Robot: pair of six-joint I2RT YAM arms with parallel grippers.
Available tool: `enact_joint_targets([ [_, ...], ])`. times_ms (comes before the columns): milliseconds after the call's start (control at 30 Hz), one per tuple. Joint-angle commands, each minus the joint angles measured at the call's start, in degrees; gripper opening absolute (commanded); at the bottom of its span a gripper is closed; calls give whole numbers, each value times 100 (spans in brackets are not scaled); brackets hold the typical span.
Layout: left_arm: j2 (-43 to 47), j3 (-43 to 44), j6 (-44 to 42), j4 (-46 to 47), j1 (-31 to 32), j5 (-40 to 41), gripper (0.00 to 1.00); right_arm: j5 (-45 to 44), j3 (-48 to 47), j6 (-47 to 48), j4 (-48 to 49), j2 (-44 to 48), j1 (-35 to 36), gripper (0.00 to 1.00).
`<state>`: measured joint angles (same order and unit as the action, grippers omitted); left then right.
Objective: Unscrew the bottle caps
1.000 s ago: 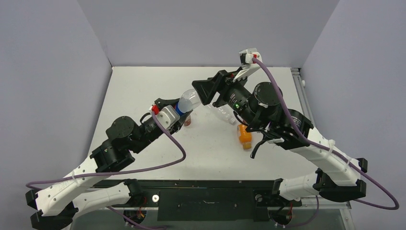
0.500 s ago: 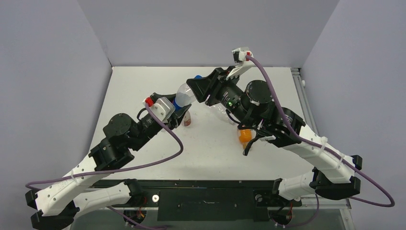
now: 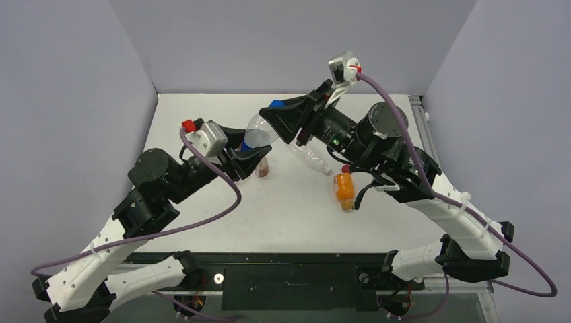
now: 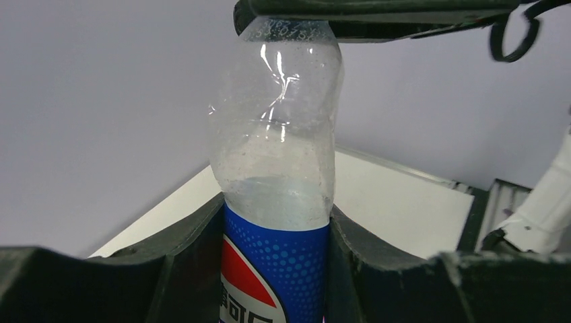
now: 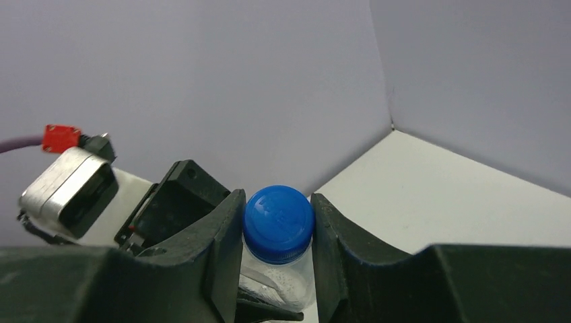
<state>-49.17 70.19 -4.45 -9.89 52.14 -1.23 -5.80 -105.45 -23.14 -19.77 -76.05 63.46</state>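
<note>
A clear bottle with a blue Pepsi label (image 3: 258, 131) is held above the table, tilted. My left gripper (image 3: 248, 151) is shut on its labelled body (image 4: 276, 269), one finger on each side. My right gripper (image 3: 278, 116) is shut on its blue cap (image 5: 278, 219), which sits squeezed between the two black fingers (image 5: 219, 242). In the top view the cap (image 3: 276, 104) peeks out above the right gripper. In the left wrist view the cap is hidden behind the right gripper's fingers (image 4: 377, 13).
On the table lie a clear unlabelled bottle (image 3: 313, 160) and an orange bottle (image 3: 344, 188). A short bottle with a reddish label (image 3: 263, 168) stands under the held one. Grey walls close in the left, back and right sides.
The right gripper has closed on the blue cap. Both arms have carried the Pepsi bottle a little higher and further back, and the left wrist has swung to the left.
</note>
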Motion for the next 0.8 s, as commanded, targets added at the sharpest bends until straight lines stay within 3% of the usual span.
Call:
enact_joint_targets([
  [0, -187, 515, 1335, -241, -465, -1927, 33, 2402, -399, 247, 888, 279, -116, 0],
  [267, -514, 857, 2186, -110, -714, -3713, 25, 3847, -458, 209, 1133, 286, -202, 0],
  [400, -457, 730, 2167, -4, -714, -3784, 21, 3750, -594, 325, 777, 279, -250, 0],
  [433, -421, 714, 2102, -17, -716, -3679, 21, 3399, -610, 364, 683, 286, -254, 6],
  [467, -402, 669, 1933, -65, -719, -3615, 20, 3141, -618, 376, 513, 300, -250, 28],
  [500, -361, 643, 1844, -83, -715, -3410, 20, 2578, -617, 399, 445, 309, -217, 43],
  [533, -342, 578, 1610, -109, -715, -3300, 20, 2256, -639, 425, 293, 312, -183, 69],
  [600, -242, 454, 1197, -117, -718, -2894, 19, 1486, -680, 495, 141, 281, -90, 78],
  [767, -99, 152, 576, -38, -714, -2041, 18, 540, -825, 532, -33, 59, 85, 81],
])
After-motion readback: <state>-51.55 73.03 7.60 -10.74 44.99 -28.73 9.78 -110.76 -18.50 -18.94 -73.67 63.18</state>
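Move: The blue cap of the Pepsi bottle is already between the right fingertips; it lies about 10 cm above the left hand, some 4 cm to its right and 3 cm back, while the left fingers already hold the bottle by its label. Far below on the table, roughly 45 cm under the left hand, a clear bottle lies about 26 cm ahead of and 15 cm right of the left hand; an orange bottle lies some 13 cm ahead of and 23 cm right of the right hand. With the right fingers still pinching the blue cap and the left fingers clamped on the label, both hands swing back together 7 to 8 cm and up about 5 cm, the left turning clockwise and the right counter-clockwise by roughly 25 degrees each. The right fingers then open wide and let go of the cap, that hand easing forward again at the same height and turning partly back, while the left hand keeps its grip and lowers the bottle about 5 cm and a little forward, away from the open fingers. ##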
